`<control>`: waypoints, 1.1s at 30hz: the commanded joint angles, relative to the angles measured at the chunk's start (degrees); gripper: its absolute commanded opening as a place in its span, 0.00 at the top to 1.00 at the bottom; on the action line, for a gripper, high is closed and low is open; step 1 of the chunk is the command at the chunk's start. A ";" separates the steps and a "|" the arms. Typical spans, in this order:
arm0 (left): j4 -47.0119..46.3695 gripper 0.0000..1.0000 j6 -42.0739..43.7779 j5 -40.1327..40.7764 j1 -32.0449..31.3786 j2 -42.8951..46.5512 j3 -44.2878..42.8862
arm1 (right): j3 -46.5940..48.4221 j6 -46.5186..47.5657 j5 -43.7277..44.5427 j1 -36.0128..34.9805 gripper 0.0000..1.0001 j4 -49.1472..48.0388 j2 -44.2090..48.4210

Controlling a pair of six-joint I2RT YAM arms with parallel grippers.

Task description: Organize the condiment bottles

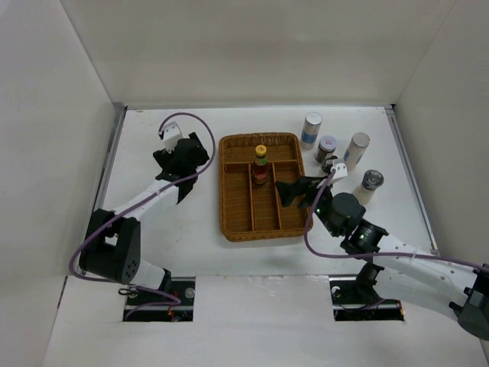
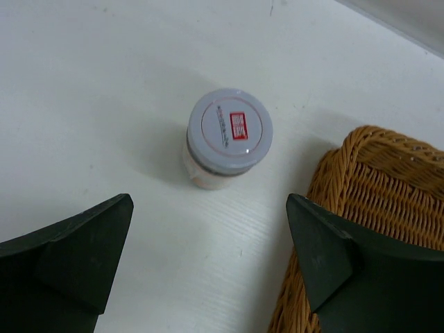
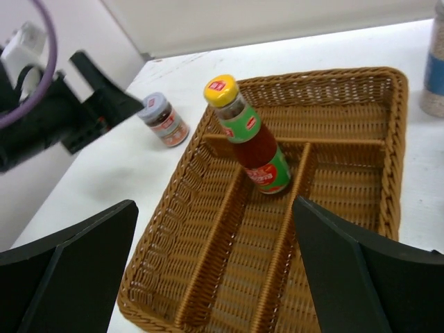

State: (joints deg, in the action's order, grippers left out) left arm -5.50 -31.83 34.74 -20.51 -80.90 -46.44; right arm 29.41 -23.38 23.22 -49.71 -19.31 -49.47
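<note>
A yellow-capped, red-labelled sauce bottle (image 1: 260, 164) (image 3: 251, 137) stands in the middle lane of the brown wicker tray (image 1: 229, 206) (image 3: 395, 139), against the cross divider. My right gripper (image 1: 284, 193) (image 3: 215, 205) is open above the tray's right side, clear of the bottle. A short silver-lidded jar (image 2: 229, 135) (image 3: 161, 118) stands on the table just left of the tray (image 2: 374, 180). My left gripper (image 1: 195, 170) (image 2: 208, 205) hangs open over it, nothing between its fingers. In the top view the left gripper hides this jar.
Right of the tray stand a white blue-labelled shaker (image 1: 311, 128) (image 3: 436, 62), another silver-lidded jar (image 1: 326, 147), a second white shaker (image 1: 356, 149) and a grey-topped grinder (image 1: 370, 186). White walls close the table on three sides.
</note>
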 commanded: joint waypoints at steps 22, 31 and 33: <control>-1.62 0.42 8.19 -3.89 3.77 -17.80 -16.32 | -0.84 -0.18 -1.69 -3.94 0.00 -3.54 4.47; -2.85 0.68 8.89 -0.90 3.16 -9.29 -14.30 | -1.19 -0.35 -1.69 -3.24 0.00 -3.10 5.26; -2.94 0.68 9.07 -1.25 1.93 -6.04 -15.08 | -1.28 -0.27 -1.69 -2.89 0.00 -3.10 5.26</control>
State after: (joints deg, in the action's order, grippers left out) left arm -3.27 -23.97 30.96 -17.41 -96.31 -59.86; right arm 28.71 -23.49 22.20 -52.95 -20.14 -45.08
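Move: The grey-lidded condiment bottle stands about 6 cm ahead of the left hand, in line with it, its middle some 6 cm lower. The wicker basket's middle is roughly 22 cm to that bottle's right and 8 cm nearer the base, while the yellow-capped sauce bottle inside the basket stands about 20 cm right and 4 cm nearer. From the right hand, the grey-lidded bottle is some 19 cm ahead, 29 cm left and 17 cm below. The left hand reaches forward about 6 cm and sinks some 3 cm with its fingers open, tipping slightly further down until they straddle the grey-lidded bottle, then closes them to pinch the lid from both sides and finally begins to draw back and up by about a centimetre. The right hand, empty and open, eases back and up a couple of centimetres over the near part of the basket. ##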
